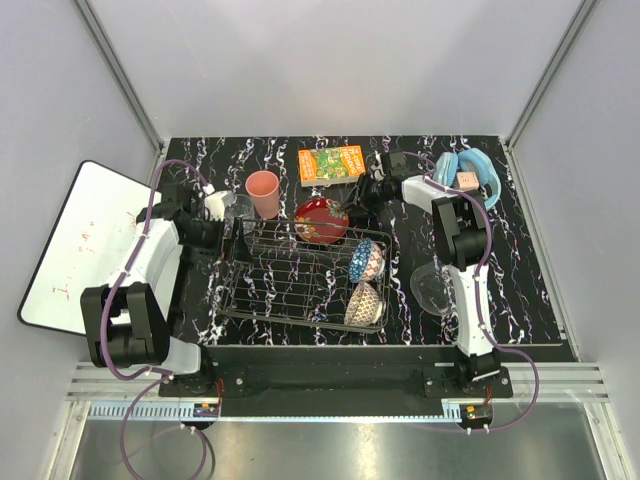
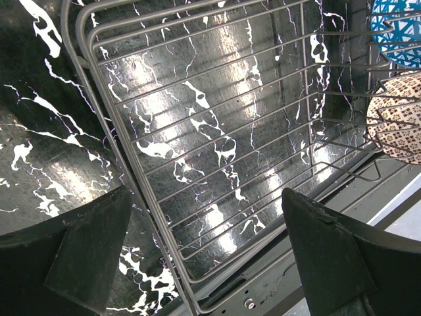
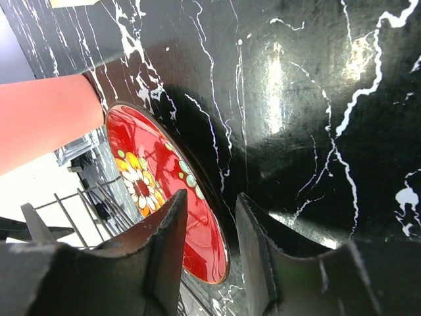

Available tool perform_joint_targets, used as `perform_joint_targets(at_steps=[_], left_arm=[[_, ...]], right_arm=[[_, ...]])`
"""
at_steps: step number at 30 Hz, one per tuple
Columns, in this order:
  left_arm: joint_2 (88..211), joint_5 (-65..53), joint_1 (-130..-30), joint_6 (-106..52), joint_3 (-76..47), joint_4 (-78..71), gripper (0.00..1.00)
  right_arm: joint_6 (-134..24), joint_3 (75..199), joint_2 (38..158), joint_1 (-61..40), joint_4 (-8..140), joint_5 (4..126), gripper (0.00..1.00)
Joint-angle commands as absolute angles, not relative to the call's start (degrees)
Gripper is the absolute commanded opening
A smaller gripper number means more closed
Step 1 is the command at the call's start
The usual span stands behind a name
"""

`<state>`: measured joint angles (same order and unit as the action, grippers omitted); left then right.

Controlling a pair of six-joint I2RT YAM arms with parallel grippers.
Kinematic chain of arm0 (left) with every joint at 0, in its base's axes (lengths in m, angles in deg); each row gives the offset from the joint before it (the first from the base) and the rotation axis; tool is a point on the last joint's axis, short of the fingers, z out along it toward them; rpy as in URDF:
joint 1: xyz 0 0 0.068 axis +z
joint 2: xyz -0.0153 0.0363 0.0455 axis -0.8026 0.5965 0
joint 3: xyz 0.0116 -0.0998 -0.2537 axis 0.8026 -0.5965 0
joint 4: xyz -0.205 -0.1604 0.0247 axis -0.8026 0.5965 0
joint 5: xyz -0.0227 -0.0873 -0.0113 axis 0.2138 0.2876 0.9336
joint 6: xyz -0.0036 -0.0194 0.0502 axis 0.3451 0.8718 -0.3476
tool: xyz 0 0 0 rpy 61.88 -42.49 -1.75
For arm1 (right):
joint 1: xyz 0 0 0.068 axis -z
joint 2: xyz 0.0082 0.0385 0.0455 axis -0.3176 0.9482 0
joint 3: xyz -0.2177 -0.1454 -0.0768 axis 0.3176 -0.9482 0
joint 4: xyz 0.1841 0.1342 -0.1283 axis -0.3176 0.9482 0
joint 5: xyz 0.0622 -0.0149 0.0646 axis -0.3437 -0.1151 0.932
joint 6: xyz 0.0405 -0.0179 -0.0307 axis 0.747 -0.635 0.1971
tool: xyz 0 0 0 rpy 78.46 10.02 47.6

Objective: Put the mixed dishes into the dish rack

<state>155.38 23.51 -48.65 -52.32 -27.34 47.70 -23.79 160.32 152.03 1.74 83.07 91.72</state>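
Note:
The glossy red bowl (image 1: 318, 220) leans on its edge at the far side of the dish rack (image 1: 290, 285). My right gripper (image 3: 210, 201) straddles its rim (image 3: 220, 243), one finger inside the bowl and one outside, with a small gap still showing. In the rack stand a blue patterned bowl (image 1: 366, 262) and a beige patterned bowl (image 1: 365, 303). The salmon-pink cup (image 1: 263, 192) stands behind the rack. A clear glass bowl (image 1: 432, 288) lies on the table to the right. My left gripper (image 2: 207, 217) hangs wide open and empty over the rack's left end (image 2: 117, 131).
An orange-green box (image 1: 332, 163) and light-blue headphones (image 1: 465, 172) lie at the back. A white board (image 1: 85, 240) leans off the table's left edge. What looks like a clear glass tumbler (image 1: 216, 205) stands by the left arm. Grey walls enclose the table.

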Motion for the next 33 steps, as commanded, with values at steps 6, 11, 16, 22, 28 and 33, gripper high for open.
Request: perform_joint_targets(at_steps=[6,11,16,22,28,33], left_arm=[[154.07,26.10,-48.81,-53.09,-26.16,46.98,0.99],[153.28,26.54,-48.81,-53.09,-25.90,47.07,0.99],[152.92,26.62,-48.81,-53.26,-25.98,47.25,0.99],[152.31,26.19,-48.81,-53.53,-26.42,47.42,0.99],[152.13,26.62,-48.81,-53.09,-25.90,47.86,0.99],[151.96,26.89,-48.72,-53.61,-25.37,49.09,0.99]], right_arm=[[-24.17,156.88,154.64,0.15,86.24,85.28,0.36],[-23.55,156.53,154.38,-0.12,86.60,84.58,0.25],[-23.55,155.83,153.85,-0.38,86.69,84.49,0.02],[-24.25,154.25,150.87,-0.38,86.42,83.61,0.00],[-26.01,153.98,145.07,-0.21,86.42,79.75,0.00],[-29.69,157.31,139.10,0.32,86.68,73.87,0.00]])
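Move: The right hand is low over the counter, its half-open fingers straddling the near-right rim of the red plate, whose middle lies about 6 cm to its left and 3 cm back, roughly level with the fingertips. The book is 12 cm ahead and 4 cm left, the pink cup 20 cm left and 2 cm ahead, the blue bowl in the rack 14 cm back and 4 cm right. From the left hand, the plate is some 14 cm ahead, 18 cm right and 9 cm below. The right fingers shut from about half open and pinch the red plate's rim between their pads, while the hand eases down and back towards the rack by about 1 cm each. With the rim gripped, it turns to rising some 1.5 cm, drawing right about 1 cm as the fingertips dip slightly steeper. ##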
